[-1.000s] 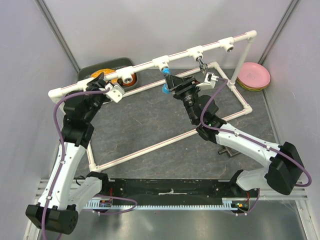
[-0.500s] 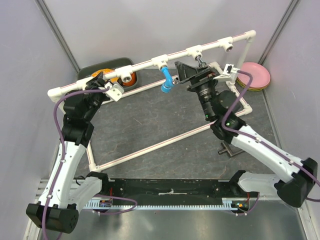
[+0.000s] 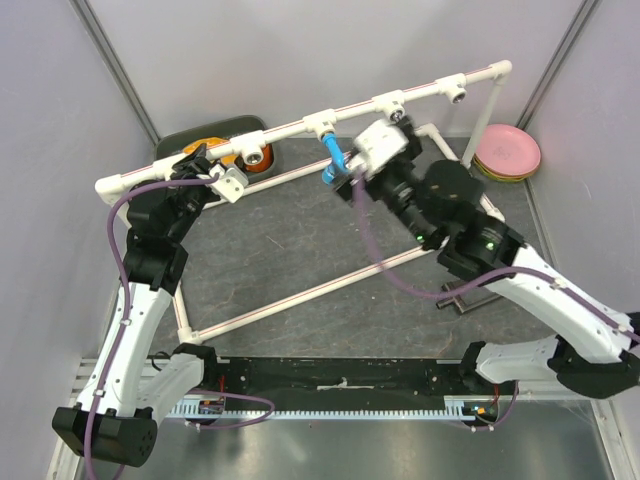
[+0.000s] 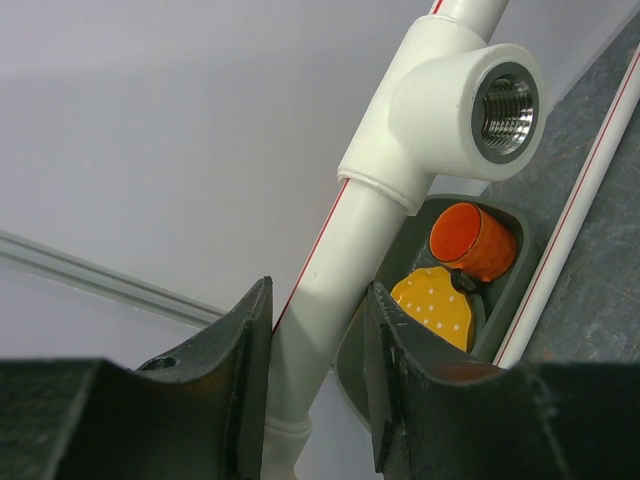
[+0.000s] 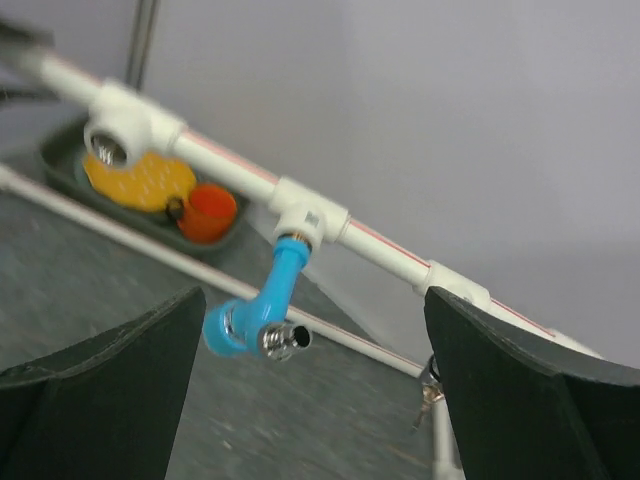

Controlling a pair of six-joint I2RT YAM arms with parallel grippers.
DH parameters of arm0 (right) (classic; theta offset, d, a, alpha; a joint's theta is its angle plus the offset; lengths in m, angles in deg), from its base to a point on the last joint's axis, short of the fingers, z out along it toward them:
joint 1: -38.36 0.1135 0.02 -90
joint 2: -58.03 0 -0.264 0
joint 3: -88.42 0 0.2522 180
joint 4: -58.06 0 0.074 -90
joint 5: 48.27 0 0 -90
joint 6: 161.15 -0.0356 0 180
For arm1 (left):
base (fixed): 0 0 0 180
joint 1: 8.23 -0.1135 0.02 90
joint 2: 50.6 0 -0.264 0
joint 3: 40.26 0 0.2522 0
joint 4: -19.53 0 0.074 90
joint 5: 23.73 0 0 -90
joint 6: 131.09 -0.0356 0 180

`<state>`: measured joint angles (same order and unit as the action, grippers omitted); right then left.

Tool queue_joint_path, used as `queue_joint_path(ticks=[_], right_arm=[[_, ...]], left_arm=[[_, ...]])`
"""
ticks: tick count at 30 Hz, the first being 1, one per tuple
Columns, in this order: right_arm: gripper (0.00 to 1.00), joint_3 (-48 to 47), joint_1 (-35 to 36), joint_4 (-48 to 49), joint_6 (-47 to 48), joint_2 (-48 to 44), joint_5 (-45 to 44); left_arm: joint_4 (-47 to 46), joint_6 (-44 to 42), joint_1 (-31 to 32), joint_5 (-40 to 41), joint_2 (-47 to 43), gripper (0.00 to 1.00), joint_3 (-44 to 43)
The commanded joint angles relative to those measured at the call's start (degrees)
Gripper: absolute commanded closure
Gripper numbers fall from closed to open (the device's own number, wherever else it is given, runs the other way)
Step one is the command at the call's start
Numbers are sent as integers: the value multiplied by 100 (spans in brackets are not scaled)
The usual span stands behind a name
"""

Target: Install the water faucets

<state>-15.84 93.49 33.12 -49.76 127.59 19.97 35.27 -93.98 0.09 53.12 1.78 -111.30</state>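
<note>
The blue water faucet (image 3: 333, 160) hangs from a tee of the white pipe rail (image 3: 290, 130), its chrome spout pointing at the right wrist camera (image 5: 265, 300). A chrome water faucet (image 5: 430, 385) hangs under the neighbouring tee to the right, partly behind my right finger. My right gripper (image 5: 315, 400) is wide open and holds nothing. It is short of the blue faucet, which shows between its fingers. My left gripper (image 4: 310, 370) is shut on the rail (image 4: 330, 290) just below an unfilled threaded tee (image 4: 500, 100).
A dark tray (image 3: 190, 143) with an orange cup and a yellow item sits behind the rail at the back left. Pink plates (image 3: 508, 152) are stacked at the back right. A small dark tool (image 3: 460, 297) lies near the frame's lower pipes (image 3: 300, 295). Walls close in on three sides.
My right gripper has opened off the blue faucet, backed away and up, and turned, still facing it. The left gripper and the rail have not moved.
</note>
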Motion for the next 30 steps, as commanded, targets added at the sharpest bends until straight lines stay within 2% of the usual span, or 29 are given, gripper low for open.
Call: queue_joint_path(ticks=[1,4,8,10,13,22,30], right_arm=[[2,-109,524,-1263,2904,427,-1198],[2,93,804,-1264,3754,436,-1497],[2,489,1245,-1255,5039,567,-2577],[2,699,1385,-1107,5409,734,-3243],[2,945,1412,-765,5981,875,-3624],[2,1017,1062,342,7282,1613,-3968],[2,946,683,1283,7713,2167,-3766]], left_arm=[[277,595,-190,515,141,98,103],[277,604,-190,515,150,98,103],[277,612,-190,506,167,98,85],[277,613,-199,506,176,98,94],[277,613,-199,497,159,98,85],[277,612,-199,497,97,98,103],[250,621,-190,471,79,98,120]])
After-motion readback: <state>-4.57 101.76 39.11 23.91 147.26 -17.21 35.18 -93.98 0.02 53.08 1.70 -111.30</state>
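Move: The blue faucet hangs in the middle tee, about 8 cm ahead of the raised, open right hand, 4 cm to its left and some 11 cm below. That tee sits roughly 5 cm farther out and 4 cm higher than the faucet; the chrome faucet is about 13 cm ahead, 8 cm right and 9 cm below the hand. From the left hand, still gripping the pipe, the blue faucet lies level ahead, about 22 cm right and 4 cm lower. The right hand drops about 14 cm from above the blue faucet, drifting a little left at the start, then in the second half reaches some 5 cm forward so that its wide-open fingers come up close to the faucet without closing. On the way it rolls roughly 90 degrees, its left side going down, and swings from pointing forward-left to nearly straight forward, while the left hand stays put and keeps its hold on the pipe. ##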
